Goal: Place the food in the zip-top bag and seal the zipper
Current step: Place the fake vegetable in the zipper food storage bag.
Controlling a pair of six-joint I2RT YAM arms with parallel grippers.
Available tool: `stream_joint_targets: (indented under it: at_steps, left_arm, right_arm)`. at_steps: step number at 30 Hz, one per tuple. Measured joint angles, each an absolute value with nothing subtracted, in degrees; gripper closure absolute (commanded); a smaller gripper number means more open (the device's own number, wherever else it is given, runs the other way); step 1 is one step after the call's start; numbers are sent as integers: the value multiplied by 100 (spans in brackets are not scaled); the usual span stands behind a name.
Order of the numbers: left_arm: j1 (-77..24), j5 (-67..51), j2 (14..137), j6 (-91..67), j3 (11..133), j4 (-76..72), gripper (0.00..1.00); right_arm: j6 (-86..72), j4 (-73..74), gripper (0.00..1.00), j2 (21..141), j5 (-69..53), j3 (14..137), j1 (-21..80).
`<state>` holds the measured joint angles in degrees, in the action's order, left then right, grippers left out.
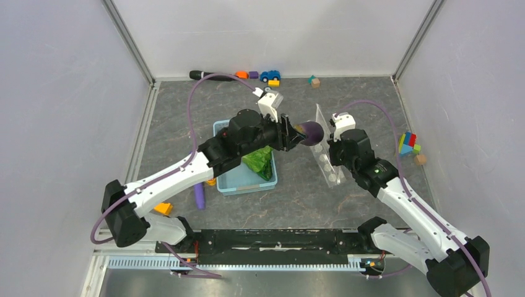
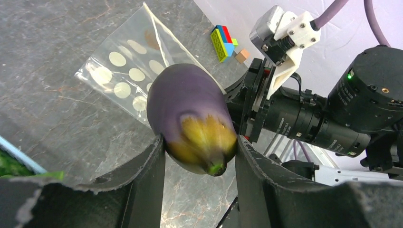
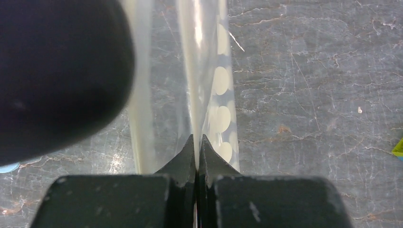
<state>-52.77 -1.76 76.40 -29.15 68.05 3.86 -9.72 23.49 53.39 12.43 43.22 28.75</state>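
A dark purple eggplant [image 2: 190, 114] with a yellow-green stem end is held above the table, my left gripper [image 2: 199, 142] shut on it. In the top view the eggplant [image 1: 312, 132] sits right at the left edge of the zip-top bag [image 1: 326, 158]. That clear dotted bag [image 3: 216, 80] stands on edge, and my right gripper [image 3: 197, 140] is shut on one lip of its mouth. The other pale zipper strip [image 3: 140, 118] stands a little apart from the held lip. Green lettuce [image 1: 260, 162] lies in the light-blue basket [image 1: 230, 182].
A purple rod [image 1: 199, 195] and an orange wedge [image 1: 163, 208] lie left of the basket. A black microphone [image 1: 210, 75], a toy car [image 1: 270, 75] and small blocks line the back wall. Coloured blocks [image 1: 407, 143] sit at the right.
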Motion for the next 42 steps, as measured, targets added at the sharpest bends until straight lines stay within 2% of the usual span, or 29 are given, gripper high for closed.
stream_joint_targets:
  at_steps: [27,42]
  left_arm:
    - [-4945,-727,7800,-3704,6560,-856,98]
    - [-4921,-701,8121,-3745,6455,119,98]
  right_arm:
    - [-1129,2150,100,5384,843,4322,2875]
    - [-1203,2025,100,5323,676,4324,2875]
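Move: My left hand already holds the eggplant by its stem end. The open mouth of the zip-top bag, its rim pinched in my right gripper, lies about 10 cm to the right of this hand, 3 cm ahead and 13 cm below. The basket's middle stands some 16 cm to its left, 1 cm ahead and 27 cm below; the lettuce, 11 cm to its left, level with it and 25 cm below. From my right hand the eggplant is about 8 cm left, level, 12 cm above. I raise my left hand about 5 cm with the eggplant's free end tilting up some 10 degrees, then bring it down roughly 9 cm, ending about 5 cm below where it began, as that end dips into the bag's mouth. My left fingers keep their grip; my shut right gripper keeps the rim and carries it about 2 cm left, towards the eggplant, and slightly up. ##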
